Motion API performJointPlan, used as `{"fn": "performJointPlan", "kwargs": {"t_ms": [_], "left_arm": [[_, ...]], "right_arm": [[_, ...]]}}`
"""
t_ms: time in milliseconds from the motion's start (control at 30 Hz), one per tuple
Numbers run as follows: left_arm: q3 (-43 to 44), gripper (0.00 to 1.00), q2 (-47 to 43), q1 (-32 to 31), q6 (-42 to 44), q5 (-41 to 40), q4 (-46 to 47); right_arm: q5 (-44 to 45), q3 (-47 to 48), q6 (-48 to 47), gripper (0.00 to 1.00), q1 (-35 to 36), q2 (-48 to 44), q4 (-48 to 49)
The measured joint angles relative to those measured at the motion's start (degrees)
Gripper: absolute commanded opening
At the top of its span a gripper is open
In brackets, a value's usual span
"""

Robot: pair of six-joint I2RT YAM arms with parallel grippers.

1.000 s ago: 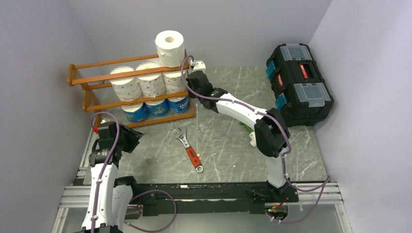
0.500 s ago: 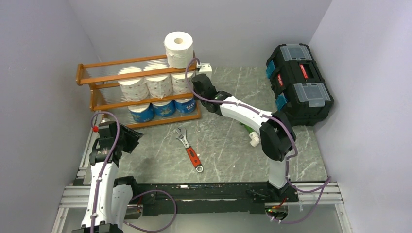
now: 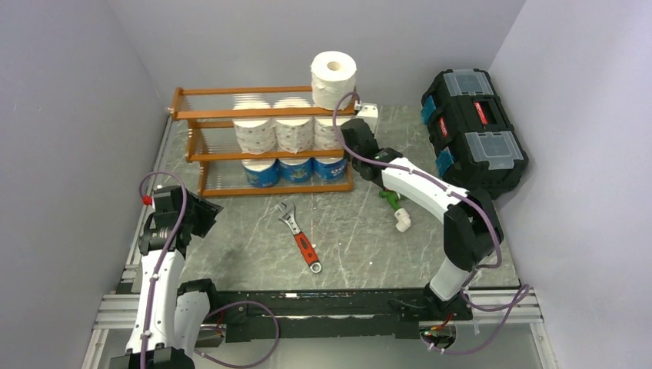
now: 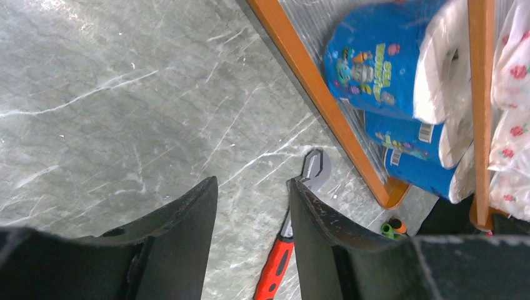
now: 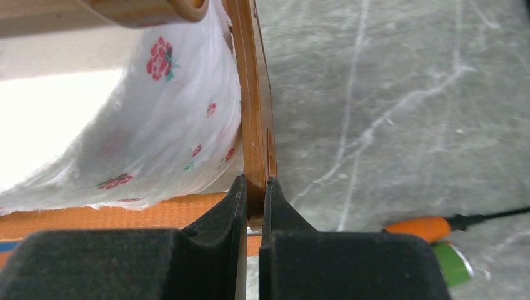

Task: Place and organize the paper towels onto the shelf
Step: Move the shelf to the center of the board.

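Observation:
The shelf (image 3: 254,114) is an orange-brown wooden rack standing at the back of the table. A plain white paper towel roll (image 3: 334,78) stands on its top right corner. Rolls with reddish print (image 3: 274,134) fill the middle tier, and blue-wrapped rolls (image 3: 296,170) the bottom tier. My right gripper (image 3: 355,131) is at the rack's right end. In the right wrist view that gripper (image 5: 255,184) is shut on the upright post (image 5: 250,125), beside a printed roll (image 5: 156,125). My left gripper (image 3: 206,217) hovers open and holds nothing over the front left; its wrist view (image 4: 253,184) shows the rack's bottom rail (image 4: 312,94) and blue rolls (image 4: 369,62).
A red-handled wrench (image 3: 301,237) lies on the marble tabletop in front of the rack, also seen past the left fingers as a wrench (image 4: 275,269). A black toolbox (image 3: 473,131) sits at the back right. A green pipe-like piece and an orange-handled screwdriver lie by the right arm. Walls close in on three sides.
The shelf has slid right along the table and squared up, all its rolls riding with it, with my right gripper shut on its end post. My left arm shifted only slightly.

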Motion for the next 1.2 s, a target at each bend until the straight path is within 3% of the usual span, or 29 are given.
{"fn": "performJointPlan", "kwargs": {"t_ms": [533,1200], "left_arm": [[6.93,0.52,8.41,0.02,-5.03,-1.53,0.92],[21.27,0.56,25.83,0.13,-9.77,-6.01,11.76]], "right_arm": [[3.85,-8.22,1.6,0.0,-8.46,-8.2,-2.03],[6.16,-17.31,1.22,0.0,-9.81,-17.44,-1.49]]}}
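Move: The right hand has the shelf's right end post between its fingers, the shelf's middle about 20 cm to its left and level with it. The board's centre lies some 5 cm left of that hand, 6 cm back and 16 cm below. The green fitting is about 15 cm right and 9 cm back, the toolbox 34 cm right and 6 cm ahead. From the empty left hand, the shelf's middle is some 20 cm ahead and 17 cm right, the wrench 2 cm ahead and 23 cm right. Rightward at a steady height, the right hand keeps its pinch on the end post and drags the shelf about 13 cm towards the toolbox, quickly at first, then slower and drawing back some 4 cm, turning clockwise some 15 degrees. The left hand, still open, travels forward and up, drifting a little left beside the space the shelf leaves, without reaching the shelf. ##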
